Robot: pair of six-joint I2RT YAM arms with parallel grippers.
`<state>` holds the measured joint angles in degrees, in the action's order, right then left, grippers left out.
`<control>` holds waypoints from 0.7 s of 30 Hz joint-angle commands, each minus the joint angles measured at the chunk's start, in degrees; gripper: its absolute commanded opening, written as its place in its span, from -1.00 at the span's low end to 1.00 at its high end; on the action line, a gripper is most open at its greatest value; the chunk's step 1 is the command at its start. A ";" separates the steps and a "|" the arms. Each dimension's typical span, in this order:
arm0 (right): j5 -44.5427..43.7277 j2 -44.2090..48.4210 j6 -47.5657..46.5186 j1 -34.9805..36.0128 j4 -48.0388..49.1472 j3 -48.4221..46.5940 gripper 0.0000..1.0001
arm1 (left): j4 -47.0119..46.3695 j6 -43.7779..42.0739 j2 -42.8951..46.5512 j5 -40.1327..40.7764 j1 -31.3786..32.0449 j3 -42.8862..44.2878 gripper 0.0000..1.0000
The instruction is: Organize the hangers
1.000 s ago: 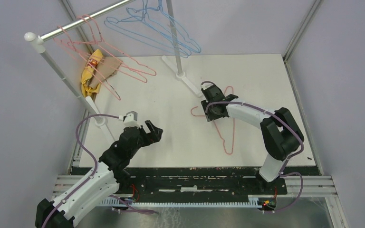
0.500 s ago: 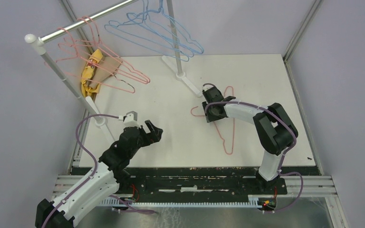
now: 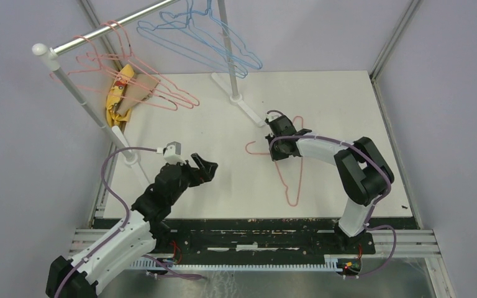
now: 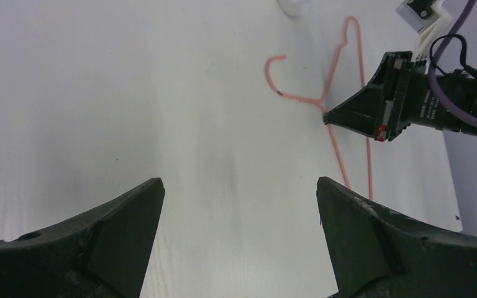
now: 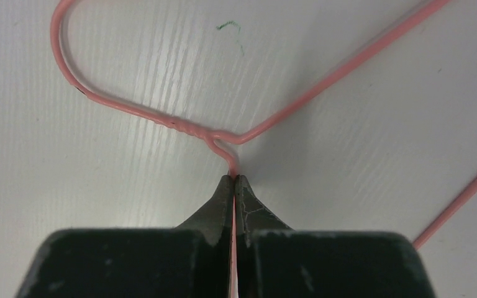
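Observation:
One pink hanger (image 3: 291, 202) lies flat on the white table, its hook to the left. My right gripper (image 3: 277, 154) is shut on its wire just below the twisted neck (image 5: 180, 126); in the right wrist view the jaws pinch the pink wire at their tips (image 5: 234, 178). The left wrist view shows that hanger (image 4: 298, 97) and the right gripper (image 4: 327, 116) ahead. My left gripper (image 3: 206, 166) hovers open over bare table to the left, nothing between its fingers (image 4: 239, 186). More pink hangers (image 3: 130, 81) and light blue hangers (image 3: 205, 43) hang on the rail (image 3: 112, 28).
The rail's white poles stand at the back left and back middle, one foot (image 3: 245, 105) reaching toward the right gripper. A yellow and brown bundle (image 3: 119, 93) lies under the hanging pink hangers. Grey walls enclose the table on three sides.
My right gripper has shut on the pink hanger's wire, and the hanger has shifted slightly left. My left gripper has edged right. The pink hangers on the rail have swung.

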<state>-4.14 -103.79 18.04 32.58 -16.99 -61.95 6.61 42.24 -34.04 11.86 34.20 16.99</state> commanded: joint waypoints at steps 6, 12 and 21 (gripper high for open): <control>10.53 11.20 3.00 0.21 5.26 7.08 -0.99 | -39.48 9.20 -17.02 -9.32 -0.01 -5.69 0.99; 14.89 13.88 4.65 0.58 7.17 7.93 -0.99 | -52.56 11.56 -30.72 -13.58 -0.01 -3.08 0.96; 14.68 12.13 4.84 4.39 7.46 6.57 -0.99 | -57.59 11.53 -36.42 -13.49 0.35 2.08 0.96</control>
<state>9.50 -91.77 22.28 35.16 -12.19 -54.00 -43.79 52.05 -69.21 -1.45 34.26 15.20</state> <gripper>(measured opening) 0.012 0.981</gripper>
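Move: The left hand, open and empty, goes for the pink hanger's hook, which lies about 13 cm ahead, 14 cm to its right and 11 cm below. The right hand already grips that hanger by the shoulder wire beside its neck. From this hand the hook lies 10 cm left and 4 cm ahead, and the left gripper about 24 cm left, 9 cm back and 10 cm higher. The rack foot's near end is about 16 cm ahead of the right hand and 5 cm to its left. Back first, then up and leftward, the right hand keeps its pinch on the shoulder wire and lifts it about 4.5 cm, its left side rolling up some 15 degrees. Meanwhile the left hand swings roughly 9 cm right and 5 cm forward towards the hook, dipping slightly before rising again, rolling its right side up about 20 degrees, fingers still wide open. ##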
